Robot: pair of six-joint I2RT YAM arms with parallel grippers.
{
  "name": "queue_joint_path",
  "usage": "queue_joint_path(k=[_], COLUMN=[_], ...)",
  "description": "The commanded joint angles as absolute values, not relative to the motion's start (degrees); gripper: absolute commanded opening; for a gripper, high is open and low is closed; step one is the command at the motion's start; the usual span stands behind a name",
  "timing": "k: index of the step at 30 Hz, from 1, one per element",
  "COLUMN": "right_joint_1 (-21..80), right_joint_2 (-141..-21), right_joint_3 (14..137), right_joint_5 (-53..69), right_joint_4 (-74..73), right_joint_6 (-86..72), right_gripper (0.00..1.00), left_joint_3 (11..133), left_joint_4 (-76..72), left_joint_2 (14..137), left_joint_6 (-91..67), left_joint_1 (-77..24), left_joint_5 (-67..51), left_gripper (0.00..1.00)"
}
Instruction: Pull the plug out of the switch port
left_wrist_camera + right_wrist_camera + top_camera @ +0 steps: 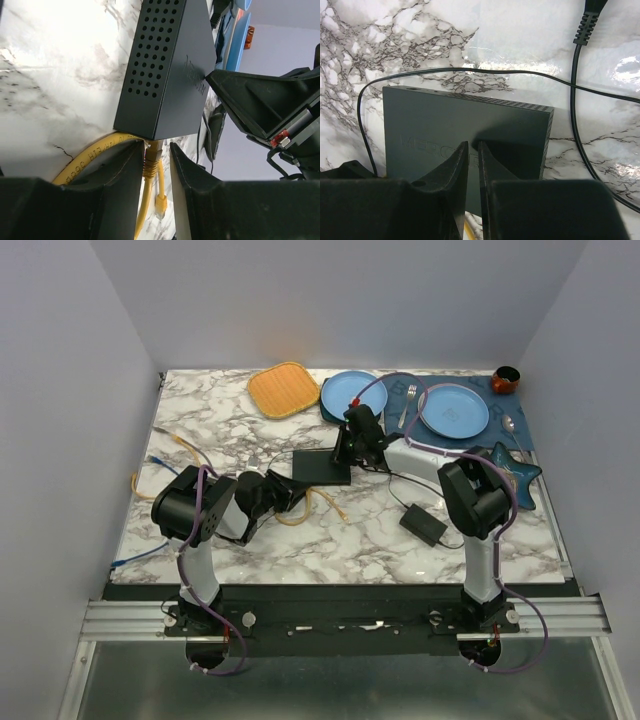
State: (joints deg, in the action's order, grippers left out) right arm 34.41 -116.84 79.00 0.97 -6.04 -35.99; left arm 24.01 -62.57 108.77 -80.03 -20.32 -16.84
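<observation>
The flat black switch (322, 467) lies mid-table; the left wrist view shows its perforated side (155, 55). A yellow plug (151, 159) sits in a port at the switch's near corner, its cable (312, 504) looping away. My left gripper (157, 150) is open, its fingers (125, 180) straddling the plug; the plug touches the left finger, with a gap to the other. A second, loose yellow plug (161, 204) lies on the marble behind. My right gripper (474, 145) is shut with nothing between its fingers, tips resting on the switch's top (435, 120).
A black power brick (423, 525) with its cord (580, 125) lies right of the switch. At the back are an orange mat (284, 389), two blue plates (349, 393) (453, 410), a fork, a spoon and a brown cup (506, 379). Loose cables (185, 447) lie left.
</observation>
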Motion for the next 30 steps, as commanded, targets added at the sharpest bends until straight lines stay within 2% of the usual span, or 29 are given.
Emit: queue_joint_path(k=[1,11,20,30], right_joint_1=[34.4,34.4,34.4,34.5], right_joint_2=[-118.2,-118.0,-117.9,-117.1], right_joint_3=[75.6,75.1,74.8,73.8], right_joint_5=[1.2,1.6,1.8,1.8], right_joint_4=[-11.0,-10.4,-10.1,-9.8], right_joint_6=[-35.4,-35.6,-35.7,-35.7], right_gripper=[0.22,0.22,0.21,0.21], left_joint_3=[24.4,23.0,24.9,24.4], left_joint_4=[-62.3,-63.1,-57.7,-57.8], left_joint_2=[109.7,109.5,108.5,108.8], left_joint_6=[-79.9,-85.0,-84.1,-84.4], left_joint_1=[-20.3,-20.4,-21.2,-21.3], left_joint_5=[-14.3,-10.5,-9.0,-8.8], left_gripper=[0.39,0.37,0.34,0.13])
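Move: The plug, still in the port at the switch's near edge, sits between the left fingertips, about 1 cm ahead and level. From the left hand, the switch's middle lies some 4 cm ahead and 3 cm right, the loose yellow plug roughly 7 cm back and 8 cm right. From the right hand, whose tips are on the lid, the switch's middle is about 1 cm back, 2 cm left and 2 cm down; the plug 6 cm back, 5 cm left. Left fingers close on the plug, creeping about 1 cm forward, while the right tips stay on the switch. ##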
